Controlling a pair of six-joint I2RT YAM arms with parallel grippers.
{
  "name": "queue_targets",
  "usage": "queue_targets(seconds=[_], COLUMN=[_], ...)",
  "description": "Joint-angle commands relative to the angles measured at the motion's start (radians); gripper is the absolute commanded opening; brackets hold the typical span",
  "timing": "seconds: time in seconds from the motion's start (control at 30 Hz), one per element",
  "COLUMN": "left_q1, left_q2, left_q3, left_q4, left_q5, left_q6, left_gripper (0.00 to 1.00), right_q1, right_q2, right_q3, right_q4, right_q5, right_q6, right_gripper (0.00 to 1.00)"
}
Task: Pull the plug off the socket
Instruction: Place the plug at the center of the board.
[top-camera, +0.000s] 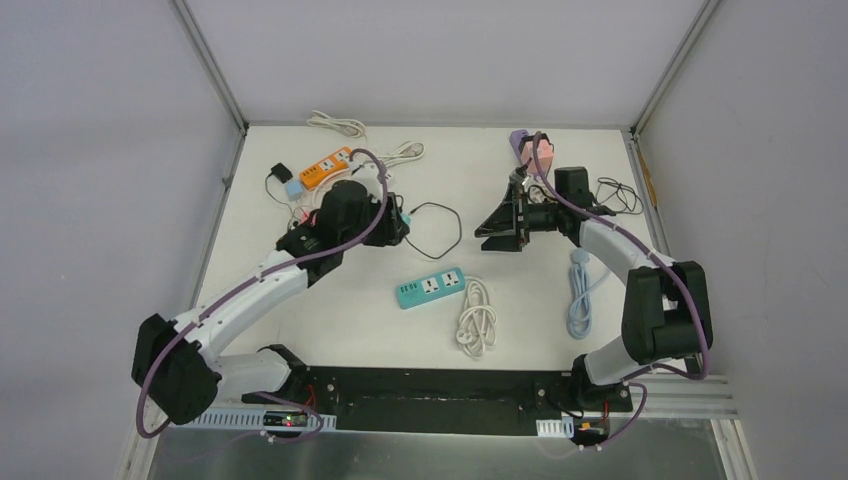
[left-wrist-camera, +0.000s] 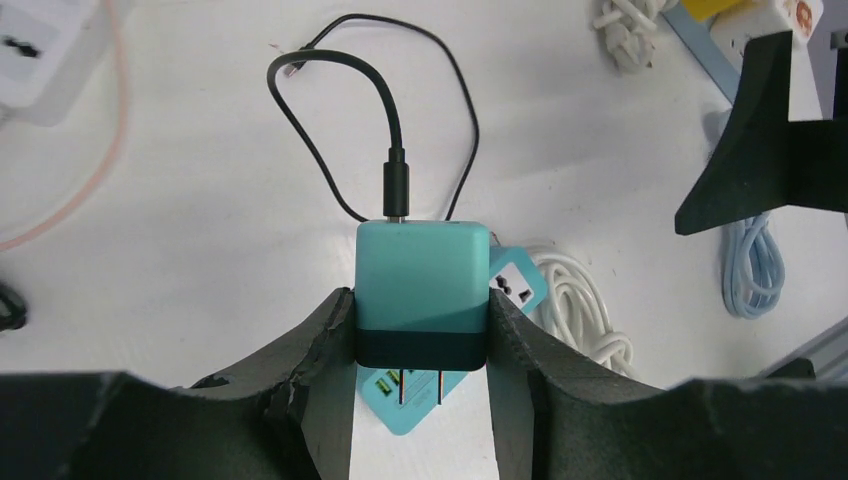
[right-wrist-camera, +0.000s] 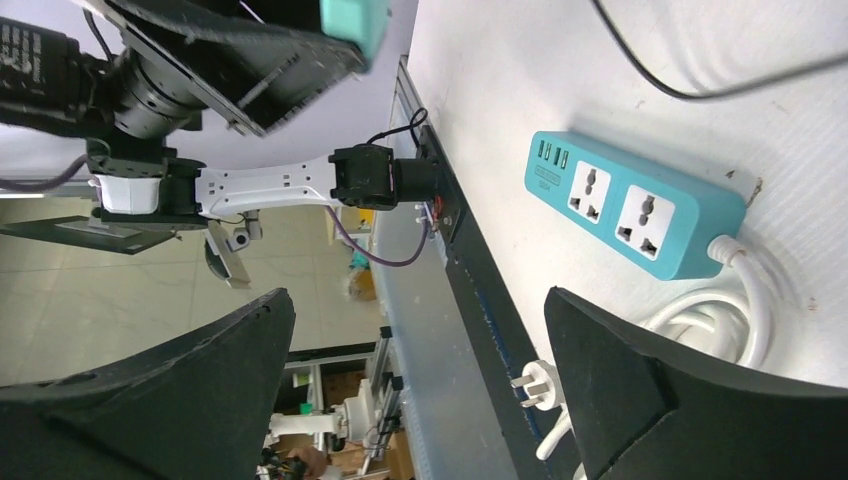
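My left gripper (left-wrist-camera: 420, 300) is shut on the plug (left-wrist-camera: 422, 295), a teal charger with a dark base. Its two prongs are bare and hang in the air. A black cable (left-wrist-camera: 400, 130) runs from the plug's far end and loops on the table. The socket (top-camera: 431, 287), a teal power strip, lies flat on the table, and part of it shows under the plug (left-wrist-camera: 515, 280). From above, the left gripper (top-camera: 395, 222) is up and left of the socket. My right gripper (top-camera: 500, 225) hangs open and empty, with the socket (right-wrist-camera: 630, 200) down and to its left.
An orange power strip (top-camera: 327, 167) and a black adapter (top-camera: 280, 172) lie at the back left. The socket's white cord (top-camera: 477, 318) coils beside it. A light blue cable (top-camera: 580, 295) lies to the right. A pink and purple object (top-camera: 535, 152) sits at the back.
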Motion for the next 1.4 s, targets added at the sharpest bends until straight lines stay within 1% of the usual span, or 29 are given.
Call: queue_targets(seconds=[0.0,0.17,0.3,0.33,0.43,0.57,0.8,0.9,1.07,1.37], left_q1=[0.09,0.223,0.309,0.329,0.393,0.48,0.609,0.648,0.703,0.778], left_q2=[-0.118,-0.167,-0.155,-0.151,-0.134,-0.113,-0.055,-0.031,0.02,0.143], left_q3=[0.02,0.115,0.216,0.242,0.318,0.397,0.517,0.534,0.503,0.446], left_q4=[-0.096,-0.252,-0.378,-0.406,-0.479,-0.554,-0.636,-0.648,-0.645,-0.58], left_q5=[0.011,0.034,0.053,0.058,0.066,0.073,0.077,0.078,0.091,0.119], left_q6=[-0.026,0.021,0.068,0.079,0.118,0.158,0.225,0.25,0.266,0.287], left_gripper=[0.0,0.0,0.0,0.0,0.0,0.0,0.0,0.0,0.0,0.0], right_q1=[-0.029,-0.05,-0.056,-0.057,-0.058,-0.058,-0.06,-0.061,-0.062,-0.061], right_q2=[-0.06,-0.07,-0.077,-0.079,-0.084,-0.085,-0.082,-0.083,-0.081,-0.068], right_q3=[0.024,0.026,0.027,0.027,0.029,0.032,0.036,0.037,0.037,0.037], right_q4=[-0.029,-0.056,-0.09,-0.096,-0.114,-0.134,-0.157,-0.166,-0.186,-0.2], right_q5=[-0.004,0.018,0.022,0.043,0.053,0.063,0.074,0.078,0.09,0.102], right_q6=[-0.098,-0.134,-0.141,-0.181,-0.204,-0.226,-0.257,-0.269,-0.296,-0.318], right_gripper=[1.0,1.0,1.0,1.0,1.0,1.0,1.0,1.0,1.0,1.0])
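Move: My left hand already holds the teal plug, some 15 cm above the table. I'm taking it towards the clutter by the salmon plug, about 27 cm to its left, 4 cm ahead and 15 cm below. From this hand the pink box is about 24 cm left and 9 cm ahead, the black adapter 26 cm left and 1 cm back, and the white strip 11 cm left and 18 cm ahead. The salmon plug lies some 42 cm left of my right hand and 6 cm ahead. I keep the teal plug pinched and swing my left hand about 25 cm left and a little forward, arching up roughly 10 cm, then sinking about 6 cm over the clutter. Meanwhile the wrist turns some 30 degrees counter-clockwise, its fingers tipping further down. My right hand, empty and wide open, eases a few centimetres right and down. ##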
